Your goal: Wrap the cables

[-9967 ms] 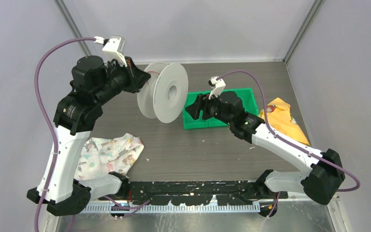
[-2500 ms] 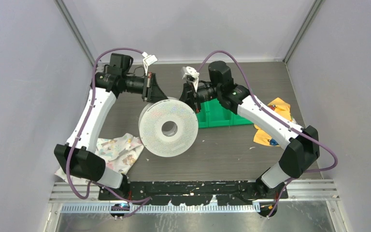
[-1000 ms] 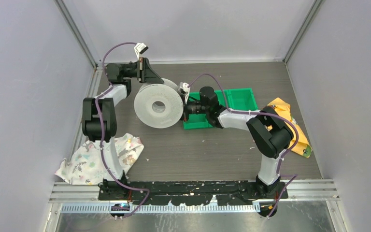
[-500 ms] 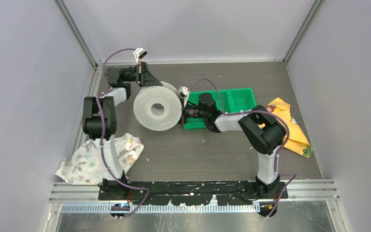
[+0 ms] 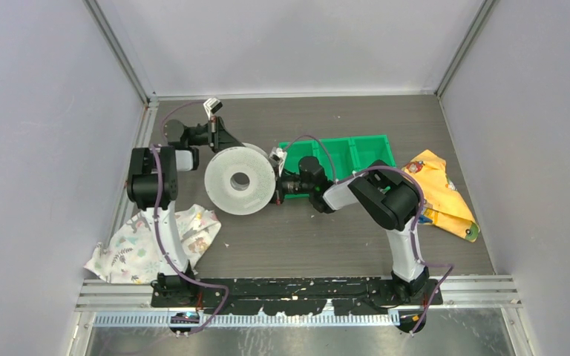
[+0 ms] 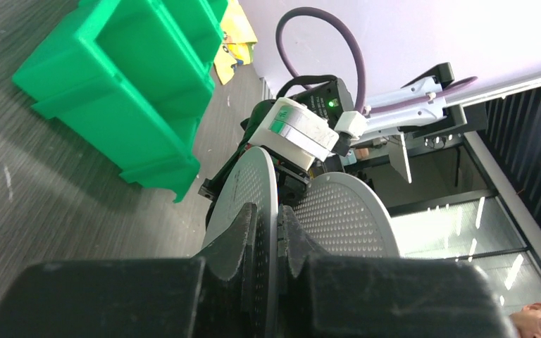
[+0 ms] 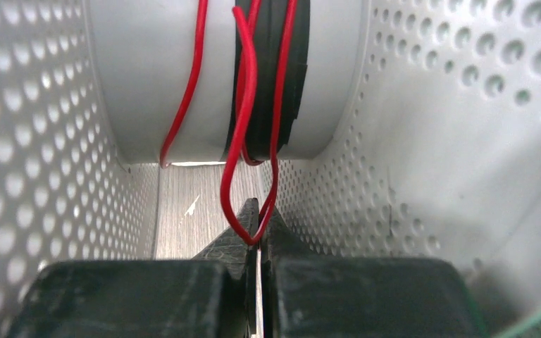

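Observation:
A white perforated spool is held above the dark table, left of centre. My left gripper reaches it from behind and is shut on one flange, with a finger on each face. My right gripper sits between the two flanges. It is shut on a loop of the thin red cable at its fingertips. Red strands and a dark band lie around the white hub. The rest of the cables is hidden inside the spool.
A green divided bin stands just right of the spool, behind my right wrist. A yellow bag lies at the far right. A patterned cloth lies at the near left beside the left arm's base.
Both arms have folded lower and drawn toward the near edge. The spool has come slightly nearer with them. The left grip is unchanged, but the right gripper has shut on the cable.

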{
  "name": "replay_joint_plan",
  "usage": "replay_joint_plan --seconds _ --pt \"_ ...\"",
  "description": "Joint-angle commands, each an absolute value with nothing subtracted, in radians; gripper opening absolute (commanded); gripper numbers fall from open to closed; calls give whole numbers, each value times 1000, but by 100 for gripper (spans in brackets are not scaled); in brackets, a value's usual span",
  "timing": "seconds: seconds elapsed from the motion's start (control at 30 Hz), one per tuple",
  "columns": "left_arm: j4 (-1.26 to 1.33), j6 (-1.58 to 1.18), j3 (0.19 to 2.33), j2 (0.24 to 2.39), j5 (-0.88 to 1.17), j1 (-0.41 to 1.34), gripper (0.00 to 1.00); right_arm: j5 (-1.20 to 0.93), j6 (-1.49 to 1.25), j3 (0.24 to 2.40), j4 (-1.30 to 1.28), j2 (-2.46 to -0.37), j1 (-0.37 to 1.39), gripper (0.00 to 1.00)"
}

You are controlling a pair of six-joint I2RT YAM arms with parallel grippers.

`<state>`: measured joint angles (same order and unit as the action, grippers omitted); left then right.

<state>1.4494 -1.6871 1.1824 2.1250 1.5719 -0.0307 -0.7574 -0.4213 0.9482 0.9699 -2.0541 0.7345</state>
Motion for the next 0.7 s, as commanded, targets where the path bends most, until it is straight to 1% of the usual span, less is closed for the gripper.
replay_joint_plan --seconds 0.0,0.23,0.4,0.5,0.53,0.6,0.67 --pt "1431 -1745 1171 2178 1655 -49 1 -696 -388 963 1139 -2069 747 1" --pt "1431 -1767 1213 2265 1649 -60 0 -695 -426 973 1170 -2114 749 1" --pt "1431 -1766 1209 2281 1641 -71 2 -686 -446 967 1198 -2144 757 1" --pt "1431 -1759 1200 2278 1636 -72 16 -674 -471 964 1234 -2164 755 1" --pt "1431 -1757 1197 2277 1634 -73 22 -673 -479 966 1244 -2170 755 1" --pt "1431 -1757 1194 2277 1632 -76 37 -669 -496 973 1258 -2179 756 1" --pt "1431 -1759 1192 2278 1628 -79 45 -668 -506 979 1264 -2183 756 1"
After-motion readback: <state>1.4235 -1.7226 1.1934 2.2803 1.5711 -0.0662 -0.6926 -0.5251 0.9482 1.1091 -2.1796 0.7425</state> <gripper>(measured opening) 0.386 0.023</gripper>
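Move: The left fingers hold the rim of the white spool's lower flange; the spool's middle lies about 7 cm back from them, level sideways, and some 6 cm lower. From the right fingers, shut on the red cable between the flanges, that middle is about 4 cm ahead, 5 cm left and 4 cm up. The green box sits roughly 28 cm right and 3 cm ahead of the left hand, and the patterned cloth about 19 cm left and 19 cm back. Down together go both hands, carrying the spool towards the table: the left sinks about 5 cm while easing slightly forward, stops, then opens its fingers off the flange rim, rolling some 10 degrees about its finger line. The right sinks about 4 cm, rises again by under 1 cm, and keeps its shut fingers on the red cable between the flanges. ##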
